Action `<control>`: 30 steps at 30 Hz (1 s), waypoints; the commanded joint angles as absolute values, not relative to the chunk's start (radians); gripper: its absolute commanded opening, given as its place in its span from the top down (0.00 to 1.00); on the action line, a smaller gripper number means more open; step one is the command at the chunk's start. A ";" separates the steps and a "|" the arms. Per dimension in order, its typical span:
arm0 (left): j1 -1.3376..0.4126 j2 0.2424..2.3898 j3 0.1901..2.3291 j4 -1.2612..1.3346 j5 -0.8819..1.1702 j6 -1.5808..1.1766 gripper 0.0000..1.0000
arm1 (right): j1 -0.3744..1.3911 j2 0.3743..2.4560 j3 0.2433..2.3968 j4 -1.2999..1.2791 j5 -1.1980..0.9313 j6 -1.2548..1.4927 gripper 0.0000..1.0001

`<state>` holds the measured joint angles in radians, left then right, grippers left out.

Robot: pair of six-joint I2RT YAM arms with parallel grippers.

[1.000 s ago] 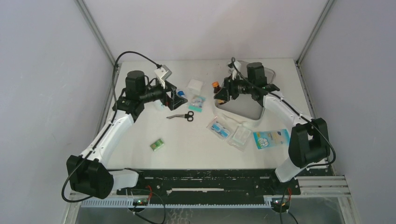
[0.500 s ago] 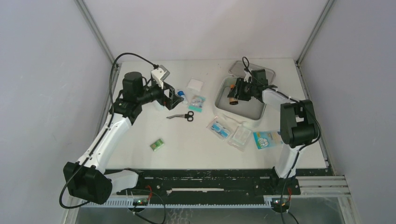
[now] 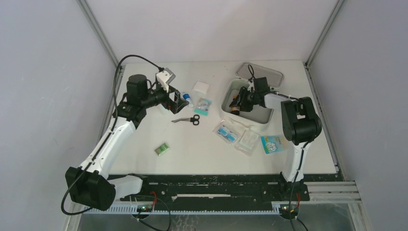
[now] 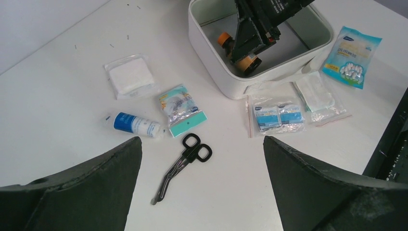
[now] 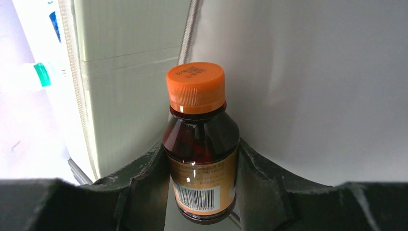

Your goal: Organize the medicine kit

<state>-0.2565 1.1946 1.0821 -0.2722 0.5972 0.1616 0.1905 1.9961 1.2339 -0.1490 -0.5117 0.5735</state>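
The medicine kit [image 3: 225, 109] is a white plastic box lying open at the back right, with its lid [image 3: 263, 73] flat behind it. My right gripper [image 3: 238, 102] is inside the box, shut on a brown bottle [image 5: 202, 159] with an orange cap. In the right wrist view the fingers [image 5: 144, 178] press both sides of the bottle, close to the kit's pale inner wall [image 5: 130, 86]. The left wrist view shows the bottle [image 4: 225, 41] lying tilted inside the kit [image 4: 211, 62]. My left gripper [image 3: 180, 101] is open and empty, hovering above black scissors [image 4: 185, 161].
On the table left of the kit lie a blue-and-white tube [image 4: 134, 125], a gauze packet [image 4: 130, 77], a teal packet [image 4: 180, 108] and a small green packet [image 3: 162, 149]. In front of the kit lie a blue-pad packet [image 4: 279, 115], a clear packet [image 4: 315, 94] and a cotton-swab bag [image 4: 351, 55].
My right gripper has carried the bottle from above the kit's left rim into the box and lowered it, the arm folding back. My left arm has barely moved.
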 commanded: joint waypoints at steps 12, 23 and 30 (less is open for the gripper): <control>-0.255 1.189 1.071 -0.256 0.578 0.205 0.00 | 0.255 2.012 1.272 -0.109 -0.587 0.702 0.60; -0.255 1.196 1.071 -0.265 0.526 0.246 0.00 | 0.251 1.976 1.288 -0.160 -0.546 0.650 0.31; -0.256 1.201 1.066 -0.261 0.422 0.271 0.00 | 0.252 1.939 1.318 -0.221 -0.486 0.581 0.24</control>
<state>-0.2565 1.1980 1.0817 -0.2794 0.5068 0.2348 0.2493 2.0083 1.2728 -0.1894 -0.5552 0.6491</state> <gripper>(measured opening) 0.996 0.739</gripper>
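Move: The right hand already holds the orange-capped bottle low inside the box; its spot, the near-left corner along the left wall, is about 4 cm left and 2 cm back, at hand height. Around it, from that hand: the blue-and-white packet some 14 cm back and 6 left, the gauze bag about 18 back and 5 right, both outside the box. From the left hand that corner is roughly 7 cm ahead, 19 right, 24 below. Still gripping the bottle, the right hand shifts it about 3.5 cm left and some 1.5 cm back, staying low in the box, up to the left wall near the corner. There it stops and the fingers open from nearly half to about three quarters, letting go of the bottle, with a slight rise of about 1 cm. The open left hand drifts about 2 cm left and forward. ##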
